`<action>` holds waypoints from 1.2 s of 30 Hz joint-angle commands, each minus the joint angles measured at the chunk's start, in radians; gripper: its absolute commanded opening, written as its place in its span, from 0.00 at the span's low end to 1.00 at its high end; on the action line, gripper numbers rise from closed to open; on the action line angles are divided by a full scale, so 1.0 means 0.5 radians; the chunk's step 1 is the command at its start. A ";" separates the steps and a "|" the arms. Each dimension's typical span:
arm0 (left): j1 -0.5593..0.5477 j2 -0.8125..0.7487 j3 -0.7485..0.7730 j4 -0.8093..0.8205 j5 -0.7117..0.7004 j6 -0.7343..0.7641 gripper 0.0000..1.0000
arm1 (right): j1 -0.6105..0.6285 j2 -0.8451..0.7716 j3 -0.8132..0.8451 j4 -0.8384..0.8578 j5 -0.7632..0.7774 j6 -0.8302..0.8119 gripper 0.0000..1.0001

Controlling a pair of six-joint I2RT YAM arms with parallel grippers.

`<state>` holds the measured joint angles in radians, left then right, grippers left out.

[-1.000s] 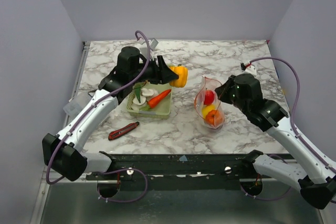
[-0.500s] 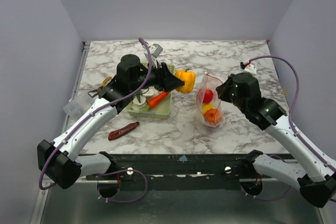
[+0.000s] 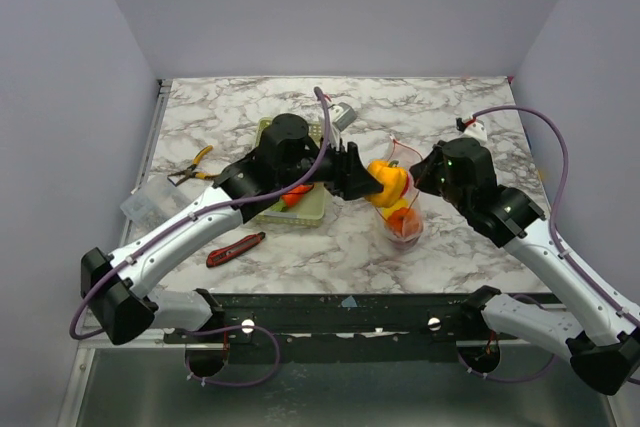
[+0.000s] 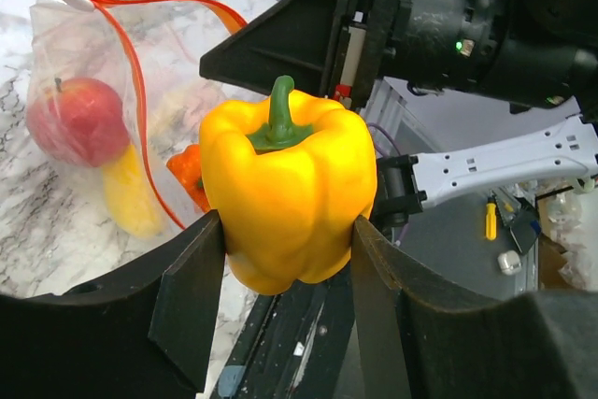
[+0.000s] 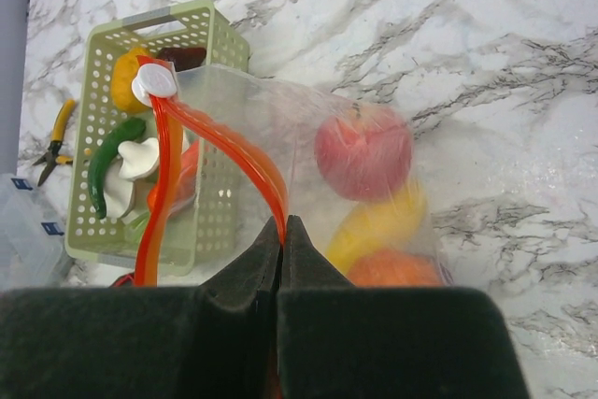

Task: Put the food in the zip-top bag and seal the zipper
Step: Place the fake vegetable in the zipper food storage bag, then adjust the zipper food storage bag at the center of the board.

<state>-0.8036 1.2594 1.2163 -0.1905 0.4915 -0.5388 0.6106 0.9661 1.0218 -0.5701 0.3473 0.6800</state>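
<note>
My left gripper (image 3: 374,181) (image 4: 285,235) is shut on a yellow bell pepper (image 3: 389,182) (image 4: 288,193), stem up, held just above the open mouth of the zip-top bag (image 3: 405,225) (image 4: 89,58) (image 5: 374,109). The bag stands on the marble with a red apple (image 5: 363,151) (image 4: 75,121), a yellow piece (image 5: 378,221) and an orange fruit (image 5: 392,270) inside. My right gripper (image 3: 420,180) (image 5: 282,221) is shut on the orange-red zipper (image 5: 224,137) (image 4: 140,72) and holds the mouth up. More food lies in the pale green basket (image 3: 310,215) (image 5: 149,21): a green chili (image 5: 110,163), a white mushroom (image 5: 140,158).
A red-and-black utility knife (image 3: 236,248) lies near the front left. Yellow-handled pliers (image 3: 190,164) (image 5: 51,142) and a clear plastic box (image 3: 143,205) sit by the left edge. The left arm stretches across the basket.
My left arm has carried the yellow pepper rightward from beside the basket to the bag's mouth. The right gripper has kept its hold on the zipper edge.
</note>
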 commanded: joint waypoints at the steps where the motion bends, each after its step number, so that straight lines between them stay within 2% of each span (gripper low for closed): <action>1: -0.052 0.177 0.188 -0.093 -0.178 -0.106 0.08 | 0.012 -0.025 0.064 0.049 -0.054 0.030 0.01; 4: -0.050 0.262 0.230 -0.134 -0.287 -0.293 0.10 | 0.011 -0.030 0.063 0.051 -0.048 0.045 0.00; 9: -0.053 0.293 0.114 -0.015 -0.369 -0.523 0.13 | 0.012 -0.053 0.064 0.073 -0.037 0.078 0.00; 12: -0.061 0.334 0.094 0.035 -0.326 -0.591 0.28 | 0.010 -0.077 0.035 0.107 -0.048 0.106 0.01; 17: -0.108 0.337 0.064 0.037 -0.363 -0.561 0.40 | 0.012 -0.077 0.021 0.117 -0.073 0.116 0.01; 22: -0.108 0.317 0.091 -0.058 -0.442 -0.434 0.71 | 0.012 -0.083 0.029 0.103 -0.072 0.114 0.01; 24: -0.108 0.297 0.103 -0.103 -0.485 -0.386 0.77 | 0.012 -0.088 0.020 0.104 -0.065 0.112 0.01; 27: -0.108 0.243 0.081 -0.113 -0.535 -0.330 0.80 | 0.012 -0.088 0.011 0.106 -0.063 0.113 0.01; 36: -0.074 0.083 0.073 -0.253 -0.707 -0.084 0.78 | 0.011 -0.073 0.005 0.103 -0.067 0.106 0.00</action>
<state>-0.8524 1.3563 1.2533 -0.2760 0.2115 -0.6666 0.6106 0.9371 1.0222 -0.5476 0.3233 0.7254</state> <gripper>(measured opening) 0.792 0.006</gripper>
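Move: The yellow pepper is already in the left fingers, and the middle of the bag's mouth lies about 5 cm ahead of them, 4 cm to the right and 6 cm lower. The right fingertips, pinching the rim, are some 5 cm ahead, 8 cm right and 6 cm below. Inside the bag the apple lies about 8 cm ahead, 6 right and 12 down, the orange pepper 4 ahead, 6 right and 16 down. From the right hand, the mouth's middle is some 4 cm left, at the same reach and height. The yellow pepper is carried by the left hand about 5 cm down, with some 3 cm forward and 3 cm right, into the bag's mouth, the wrist rolling and swinging counter-clockwise. The fingers then open wide from half open and let go, and the hand backs off left and slightly up. The right hand keeps pinching the zipper rim, raising it a little. ##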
